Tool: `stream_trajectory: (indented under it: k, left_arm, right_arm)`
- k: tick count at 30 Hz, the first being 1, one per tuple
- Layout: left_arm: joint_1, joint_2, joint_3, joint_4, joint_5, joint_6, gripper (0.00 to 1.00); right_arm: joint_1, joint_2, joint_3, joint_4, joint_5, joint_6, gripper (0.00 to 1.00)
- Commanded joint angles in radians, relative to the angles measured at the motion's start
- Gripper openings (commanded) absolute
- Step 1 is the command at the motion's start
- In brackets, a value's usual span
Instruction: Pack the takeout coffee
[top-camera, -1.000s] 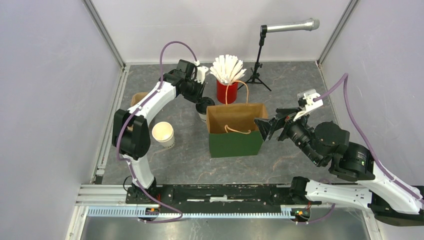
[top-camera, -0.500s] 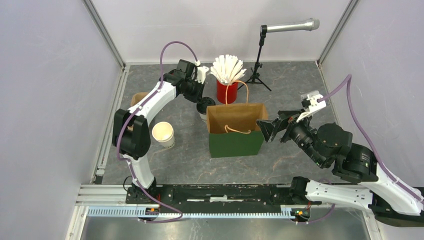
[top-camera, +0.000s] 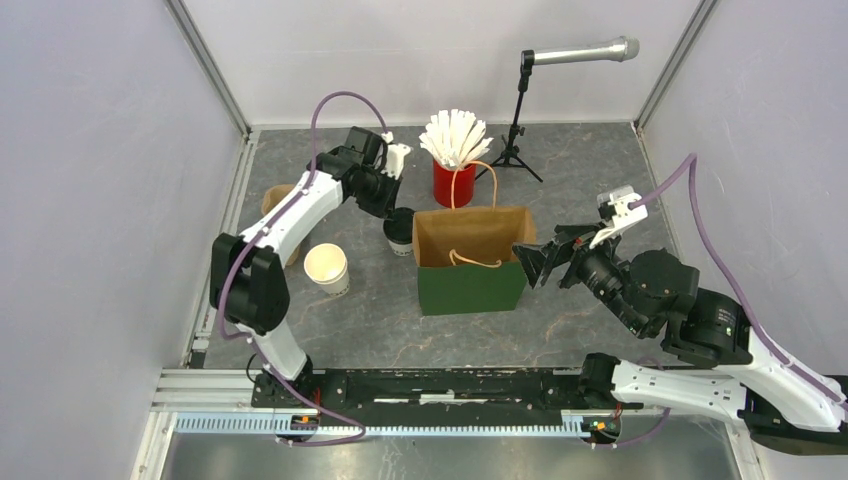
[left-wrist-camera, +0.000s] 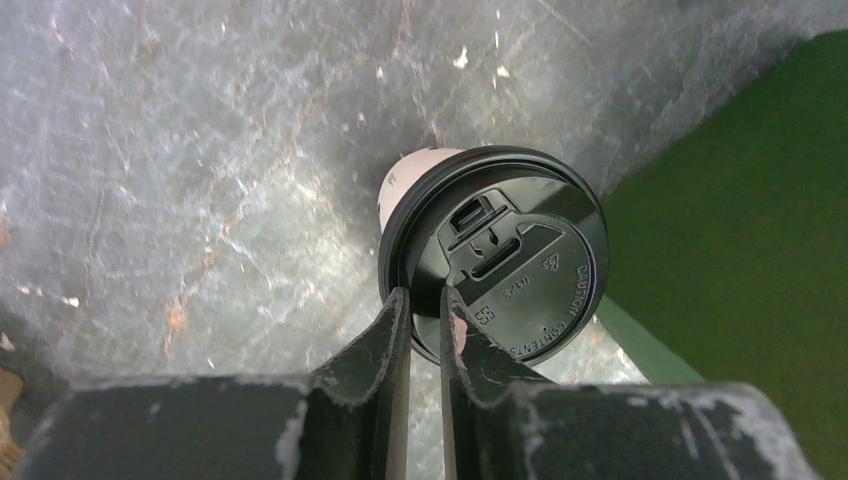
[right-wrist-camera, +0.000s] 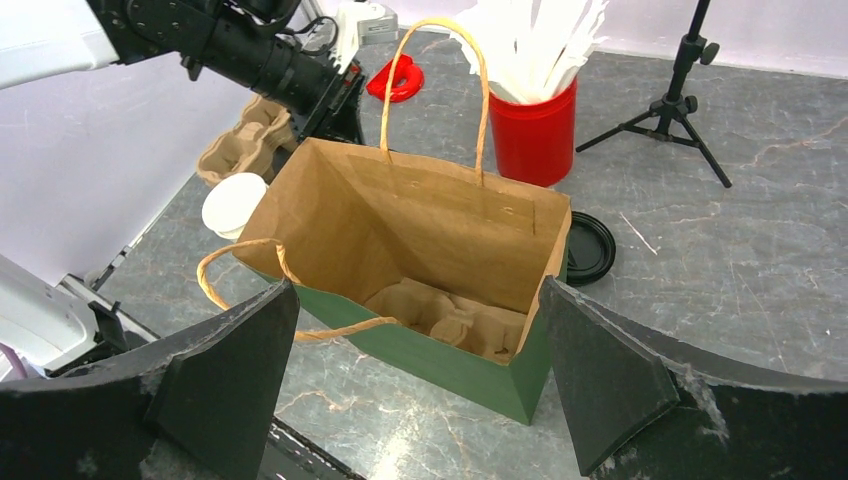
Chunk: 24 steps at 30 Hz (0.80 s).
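Note:
One takeout coffee cup (left-wrist-camera: 495, 262), white with a black lid on, stands on the grey table just left of the green paper bag (top-camera: 470, 285). My left gripper (left-wrist-camera: 425, 295) is shut on the left rim of that lid, one finger inside the rim and one outside. The other cup (top-camera: 326, 268) stands open and lidless further left. Its loose black lid (right-wrist-camera: 588, 248) lies flat behind the bag. My right gripper (right-wrist-camera: 415, 300) hangs wide open at the bag's right side, holding nothing. A brown pulp carrier (right-wrist-camera: 450, 318) lies in the bag's bottom.
A red cup of white sticks (top-camera: 453, 180) stands right behind the bag, whose rope handles stick up. A second pulp carrier (top-camera: 275, 200) lies at the left wall. A microphone tripod (top-camera: 514, 150) stands at the back.
The left gripper closed onto the lid rim, and the lidded cup has shifted a little left and nearer, out from the bag's back corner. The right arm has drifted slightly.

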Motion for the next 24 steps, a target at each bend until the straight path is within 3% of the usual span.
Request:
stream_trajectory:
  k: [1,15,24]
  left_arm:
    - [0.000,-0.113,-0.043,-0.066,-0.001,-0.029,0.02]
    - [-0.031,-0.457,-0.315,-0.169,0.055,-0.162,0.03]
    - [-0.180,-0.592,-0.458,-0.150,0.007,-0.240,0.03]
  right_arm:
    - [0.004,0.014,0.023,0.034,-0.002,-0.046,0.98]
    - [0.004,0.109,0.015,0.107,-0.162,-0.192,0.98]
    - [0.005,0.174,0.057,0.133,-0.264,-0.299,0.98]
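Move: The left hand already pinches the lidded cup's rim. From that hand the green bag's middle is roughly 19 cm right and 11 cm back, slightly lower; the white cup stack is some 14 cm left and 14 cm back, and the red straw holder about 15 cm right and 7 cm ahead. From the open right hand the bag is about 9 cm ahead, 12 cm left and 25 cm below, the straw holder some 27 cm ahead and 17 cm left. Keeping its pinch on the lidded cup's rim, the left hand carries it back about 17 cm, between the bag's left side and the white cups, rising a couple of centimetres and then sinking again. The right hand, fingers still wide, slides some 6 cm left towards the bag, rolling its left side down and swinging counter-clockwise, each about 15 degrees. ##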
